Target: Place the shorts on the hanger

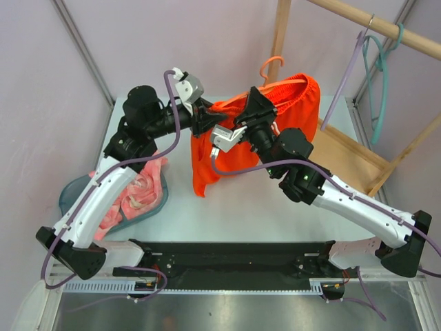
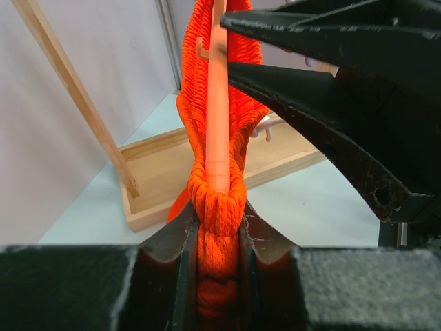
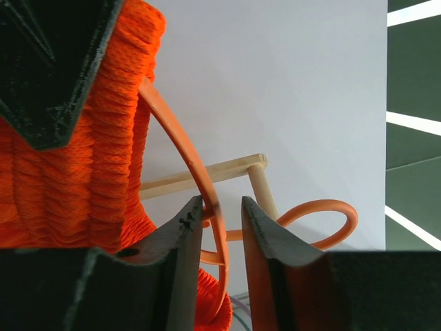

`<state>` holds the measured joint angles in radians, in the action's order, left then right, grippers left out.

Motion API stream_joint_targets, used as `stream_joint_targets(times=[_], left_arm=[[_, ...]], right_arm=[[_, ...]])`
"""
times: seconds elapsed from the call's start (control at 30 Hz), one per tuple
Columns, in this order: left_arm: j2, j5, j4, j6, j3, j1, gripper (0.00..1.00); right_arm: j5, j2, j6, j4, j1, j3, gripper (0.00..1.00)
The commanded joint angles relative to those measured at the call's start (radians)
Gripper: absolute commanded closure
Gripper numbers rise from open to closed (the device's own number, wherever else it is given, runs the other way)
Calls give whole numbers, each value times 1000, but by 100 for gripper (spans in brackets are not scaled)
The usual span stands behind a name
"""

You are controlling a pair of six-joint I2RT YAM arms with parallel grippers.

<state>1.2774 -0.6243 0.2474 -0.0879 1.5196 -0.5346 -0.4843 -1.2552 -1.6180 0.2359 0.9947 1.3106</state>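
Observation:
The bright orange-red shorts hang in the air between my two grippers, above the back of the table. My left gripper is shut on the ribbed waistband, which is folded over one end of the orange hanger. My right gripper is closing around the hanger near its neck. In the right wrist view the hanger's arm runs between my jaws, against the left finger, with a narrow gap. The hook points up. The shorts fill the left of that view.
A pale pink garment lies in a grey-blue basin at the left. A wooden rack with a rod and a base tray stands at the back right, with a teal hanger and a lilac hanger.

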Motion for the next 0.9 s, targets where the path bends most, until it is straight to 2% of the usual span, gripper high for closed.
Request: stream_joint_targets(times=[0.0, 0.07, 0.27, 0.37, 0.4, 0.43, 0.53, 0.57, 0.67, 0.7, 0.77, 0.83, 0.87], left_arm=[[-62, -43, -123, -9, 10, 1, 100], [-61, -48, -125, -7, 10, 1, 100], [-59, -68, -117, -15, 10, -7, 100], [-61, -72, -112, -24, 10, -11, 100], [-64, -72, -109, -27, 11, -13, 100], [-64, -74, -106, -27, 11, -15, 100], [-58, -72, -93, -9, 17, -15, 99], [-55, -69, -89, -6, 22, -15, 89], [-50, -52, -71, 16, 25, -15, 69], [-52, -46, -68, 19, 24, -13, 57], [-56, -25, -76, 43, 16, -8, 43], [-58, -11, -86, 71, 11, 4, 12], [-58, -9, -91, 82, 10, 10, 1]], right_arm=[[-11, -10, -34, 77, 4, 4, 69], [-8, -13, -33, 74, 2, 4, 74], [6, -24, -43, 103, -27, 4, 75], [18, -27, -49, 112, -42, 4, 86], [27, -27, -51, 120, -47, 4, 95], [33, -29, -52, 124, -51, 4, 100], [67, -30, -68, 144, -79, 6, 100], [97, -29, -74, 149, -91, 6, 100], [160, -24, -88, 151, -158, 10, 100], [205, -23, -86, 140, -203, 19, 100], [252, -20, -83, 138, -246, 27, 100], [326, -21, -77, 129, -310, 45, 100], [352, -24, -74, 129, -335, 52, 100]])
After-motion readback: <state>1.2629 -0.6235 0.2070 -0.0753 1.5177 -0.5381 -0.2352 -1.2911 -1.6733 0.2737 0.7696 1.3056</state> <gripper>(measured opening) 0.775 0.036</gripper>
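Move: The hanger's near arm already lies between the right hand's half-open fingertips, practically at the hand point; the hook stands about 4 cm ahead, 3 cm right and 6 cm above. The shorts' left waist end, pinched by the left hand, is roughly 9 cm left of the right hand, 5 cm back and 4 cm lower. From the left hand, that gripping spot on the hanger lies some 5 cm ahead, 9 cm right and 4 cm up. Right fingers pinch the hanger's arm and carry it about 5 cm forward, slightly right; left fingers open, releasing the waistband. ##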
